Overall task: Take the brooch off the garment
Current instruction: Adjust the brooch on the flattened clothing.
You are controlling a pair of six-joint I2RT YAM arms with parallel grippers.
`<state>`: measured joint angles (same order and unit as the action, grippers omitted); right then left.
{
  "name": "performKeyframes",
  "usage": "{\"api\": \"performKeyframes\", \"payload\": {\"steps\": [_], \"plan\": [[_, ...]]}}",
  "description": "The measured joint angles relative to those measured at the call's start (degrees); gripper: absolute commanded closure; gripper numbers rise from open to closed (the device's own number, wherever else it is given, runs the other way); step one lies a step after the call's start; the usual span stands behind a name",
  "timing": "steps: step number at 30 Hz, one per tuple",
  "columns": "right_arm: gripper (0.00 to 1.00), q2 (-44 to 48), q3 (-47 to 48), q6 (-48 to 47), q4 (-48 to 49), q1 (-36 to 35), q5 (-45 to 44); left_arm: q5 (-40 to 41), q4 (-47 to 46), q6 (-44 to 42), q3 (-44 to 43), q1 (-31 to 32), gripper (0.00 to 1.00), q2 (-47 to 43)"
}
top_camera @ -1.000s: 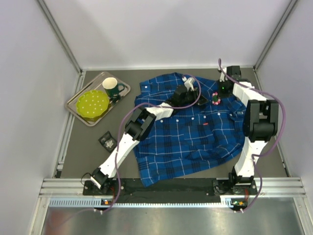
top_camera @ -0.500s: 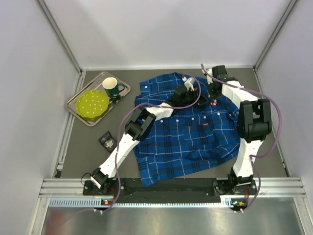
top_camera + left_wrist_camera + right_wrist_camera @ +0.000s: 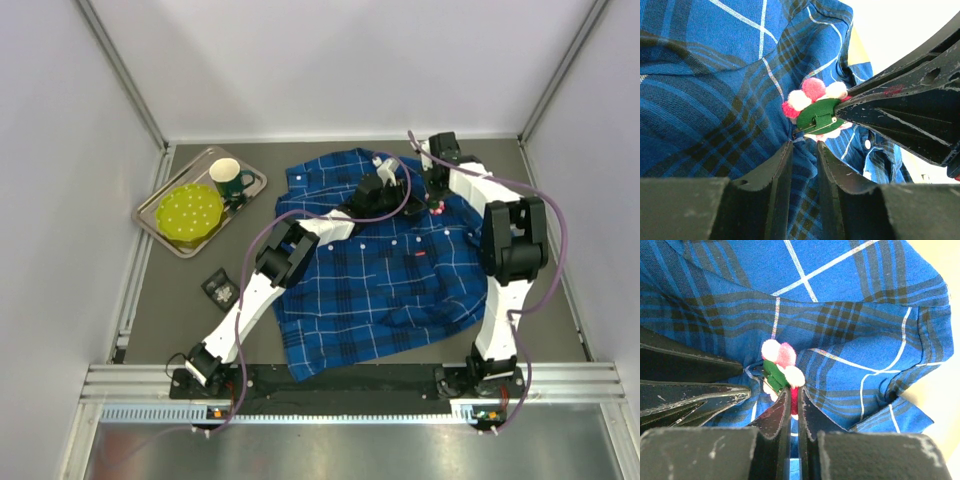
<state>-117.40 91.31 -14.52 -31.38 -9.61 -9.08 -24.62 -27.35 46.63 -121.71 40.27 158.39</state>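
Observation:
The blue and navy plaid shirt [image 3: 385, 270] lies spread on the dark table. The brooch [image 3: 437, 206], a green disc ringed with pink and white pompoms, is pinned near the shirt's upper right. In the left wrist view my left gripper [image 3: 804, 146] is shut on a fold of shirt fabric right below the brooch [image 3: 816, 111]. In the right wrist view my right gripper [image 3: 795, 396] is shut on the brooch's [image 3: 781, 368] lower edge, with the left fingers [image 3: 695, 395] close beside it. In the top view both grippers meet at the brooch.
A metal tray [image 3: 251, 184] at the back left holds a green mug [image 3: 229, 180] and a yellow-green plate [image 3: 190, 213]. A small black box [image 3: 219, 289] lies left of the shirt. White walls enclose the table on three sides.
My right arm has edged left to the brooch and closed on it. My left arm has stayed in place on the fabric.

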Motion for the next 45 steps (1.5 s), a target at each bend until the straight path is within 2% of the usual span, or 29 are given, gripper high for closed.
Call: {"api": "performKeyframes", "payload": {"steps": [4,7,11,16,26,33,45], "plan": [[1.00,0.00,0.24,1.27,-0.04,0.85,1.92,0.00,-0.02,0.02,0.00,0.00,0.69,0.00],[0.95,0.00,0.31,3.45,0.09,1.99,3.93,0.00,0.00,0.02,0.00,0.00,0.69,0.00],[0.82,0.02,0.20,6.38,0.26,3.56,6.45,0.00,-0.02,0.09,0.02,0.00,0.69,0.00],[0.77,0.04,-0.44,9.90,0.79,4.63,8.55,0.00,-0.02,0.17,0.02,0.00,0.69,0.00],[0.76,3.26,-5.73,17.66,3.15,8.00,14.47,-0.02,-0.02,0.17,0.02,0.00,0.69,0.00],[0.81,5.03,-8.90,20.28,4.98,9.07,17.75,-0.07,-0.02,0.20,0.02,0.00,0.69,0.00],[0.75,9.51,-12.24,21.24,6.49,9.16,18.12,-0.09,-0.09,0.26,0.11,0.00,0.69,0.00]]}}
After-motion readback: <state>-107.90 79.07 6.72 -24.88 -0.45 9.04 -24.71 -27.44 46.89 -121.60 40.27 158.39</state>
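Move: The brooch is pinned to the garment with its rim pinched in the right fingertips, its middle about 1 cm ahead, 1 cm left and 1 cm below them. The red pin lies some 12 cm back, 4 cm left and 4 cm lower; the garment's far edge is roughly 11 cm straight ahead at that same height. From the left hand, the brooch lies about 4 cm right, 2 cm ahead and level. The right fingers open off the brooch's rim, drawing back about 3 cm while rolling left-side-up some 30 degrees. ##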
